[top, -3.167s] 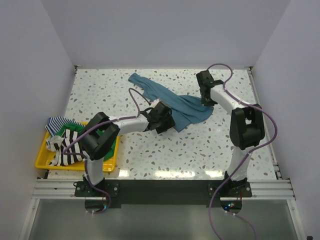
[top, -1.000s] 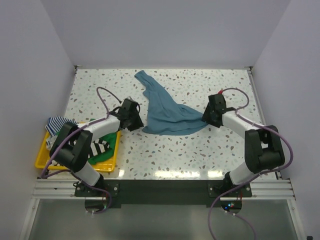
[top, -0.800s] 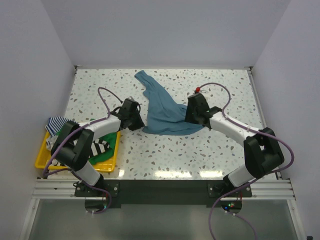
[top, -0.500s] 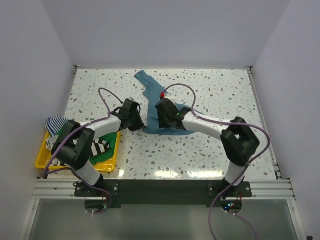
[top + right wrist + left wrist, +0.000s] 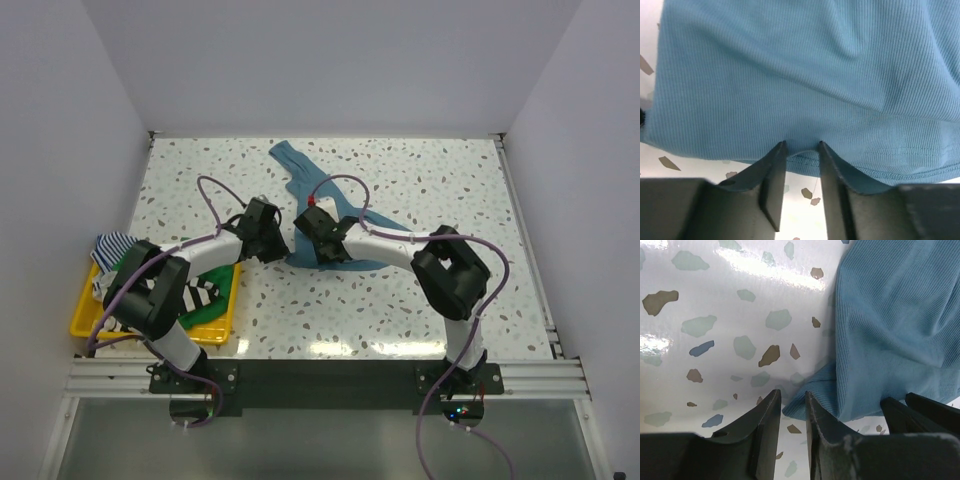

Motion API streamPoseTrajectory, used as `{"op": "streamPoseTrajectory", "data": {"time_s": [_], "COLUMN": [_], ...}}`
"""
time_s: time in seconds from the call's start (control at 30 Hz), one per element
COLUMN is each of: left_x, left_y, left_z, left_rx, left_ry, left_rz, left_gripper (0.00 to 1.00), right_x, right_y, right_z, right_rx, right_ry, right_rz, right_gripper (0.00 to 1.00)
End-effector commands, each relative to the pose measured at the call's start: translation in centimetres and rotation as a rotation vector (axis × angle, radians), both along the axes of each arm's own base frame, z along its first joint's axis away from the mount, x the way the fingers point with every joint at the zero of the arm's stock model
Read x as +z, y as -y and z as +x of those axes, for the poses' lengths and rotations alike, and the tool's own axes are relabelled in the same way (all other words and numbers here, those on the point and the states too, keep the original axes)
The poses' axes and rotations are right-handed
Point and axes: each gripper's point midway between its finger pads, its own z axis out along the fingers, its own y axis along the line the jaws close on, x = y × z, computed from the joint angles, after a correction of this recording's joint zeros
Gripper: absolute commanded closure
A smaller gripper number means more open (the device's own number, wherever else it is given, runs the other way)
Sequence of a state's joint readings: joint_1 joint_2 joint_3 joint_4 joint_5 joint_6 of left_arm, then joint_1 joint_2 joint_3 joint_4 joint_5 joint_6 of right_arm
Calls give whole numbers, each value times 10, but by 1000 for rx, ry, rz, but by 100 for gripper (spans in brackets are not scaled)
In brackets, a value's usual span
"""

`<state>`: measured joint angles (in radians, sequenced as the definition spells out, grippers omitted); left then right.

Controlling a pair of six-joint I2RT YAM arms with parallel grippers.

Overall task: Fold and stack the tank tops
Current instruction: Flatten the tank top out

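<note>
A plain teal tank top lies rumpled mid-table, one strap end reaching toward the back. My left gripper is low at its near left corner. In the left wrist view the jaws stand narrowly open, with the tip of the teal corner lying between them. My right gripper reaches across from the right to the near hem. In the right wrist view its fingertips press into the teal cloth, a small bulge of hem between them and a gap still showing.
A yellow tray at the near left edge holds a thin blue-striped top, a green one and a black-and-white striped one. The right forearm lies over the teal top's right part. White walls enclose the speckled table.
The right arm has swept left across the teal top, from its right edge to the near hem beside the left gripper. The left jaws have narrowed and the right jaws have widened. The left arm shifted left toward the tray.
</note>
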<state>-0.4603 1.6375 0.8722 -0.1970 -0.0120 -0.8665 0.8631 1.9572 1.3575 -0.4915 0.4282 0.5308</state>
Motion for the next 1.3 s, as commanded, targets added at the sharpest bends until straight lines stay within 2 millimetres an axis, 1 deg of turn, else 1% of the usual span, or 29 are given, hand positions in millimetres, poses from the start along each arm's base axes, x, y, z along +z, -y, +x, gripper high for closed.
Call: {"op": "streamPoseTrajectory", "data": {"time_s": [0.0,0.03,0.07,0.13,0.17,0.2,0.23,0.27,0.33,0.43,0.47,0.57,0.6,0.73,0.87,1.0,1.17,1.2,1.27], "left_x": [5,5,5,4,4,4,4,5,5,6,5,6,6,7,8,10,11,9,12], "left_y": [5,5,5,5,5,5,5,9,8,8,8,9,9,10,12,17,24,25,29], "left_z": [8,7,8,8,8,8,9,7,7,7,7,7,7,7,6,6,4,3,4], "left_rx": [-27,-27,-26,-26,-26,-26,-25,-38,-39,-40,-38,-45,-43,-50,-61,-81,-121,-127,-145], "left_ry": [37,36,38,36,36,36,37,31,30,33,33,34,34,38,41,45,49,45,54], "left_rz": [-8,-8,-7,-8,-8,-6,-8,-25,-23,-21,-18,-23,-23,-32,-41,-58,-83,-83,-94], "left_gripper": [69,69,70,70,70,70,70,70,70,70,70,70,70,70,70,69,69,69,69], "right_x": [7,7,8,9,9,10,12,13,17,29,38,52,61,74,76,73,65,63,60], "right_y": [1,1,0,0,0,0,0,-1,2,6,7,9,10,18,27,37,54,57,59], "right_z": [6,6,6,6,7,7,7,7,8,8,8,6,6,7,7,8,9,9,10], "right_rx": [-23,-23,-24,-24,-24,-26,-27,-26,-35,-47,-50,-52,-52,-70,-88,-115,-148,-151,-157], "right_ry": [29,29,33,34,35,36,38,39,48,69,82,104,116,144,154,162,158,155,150], "right_rz": [-16,-16,-15,-13,-12,-11,-8,-7,-9,-6,7,27,37,24,-4,-45,-93,-103,-107], "right_gripper": [65,68,76,84,94,99,100,100,100,100,100,100,100,100,100,100,100,100,100]}}
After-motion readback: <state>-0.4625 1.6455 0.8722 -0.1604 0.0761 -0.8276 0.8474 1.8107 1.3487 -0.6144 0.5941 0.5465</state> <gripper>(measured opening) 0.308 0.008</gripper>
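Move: The near edge of the tank top's upper layer, which I'm about to pinch, lies right at my right fingertips, barely 1 cm below them. The tank top's near left corner is about 7 cm to the left, level with that hand. Its right corner lies some 17 cm to the right and 7 cm farther out, and the strap end is roughly 26 cm ahead and 8 cm left. From my left hand, that same edge spot is about 7 cm to the right. I shut my half-open right fingers on the tank top's near edge and pinch it, easing about 1 cm right down at the table. Then I lift it some 6 cm and carry it a few centimetres more to the right, away from my left hand, with the fingertips tilting slightly forward. My left hand stays low with its fingers slightly open and, late on, shifts about 1.5 cm right beside the near left corner. ##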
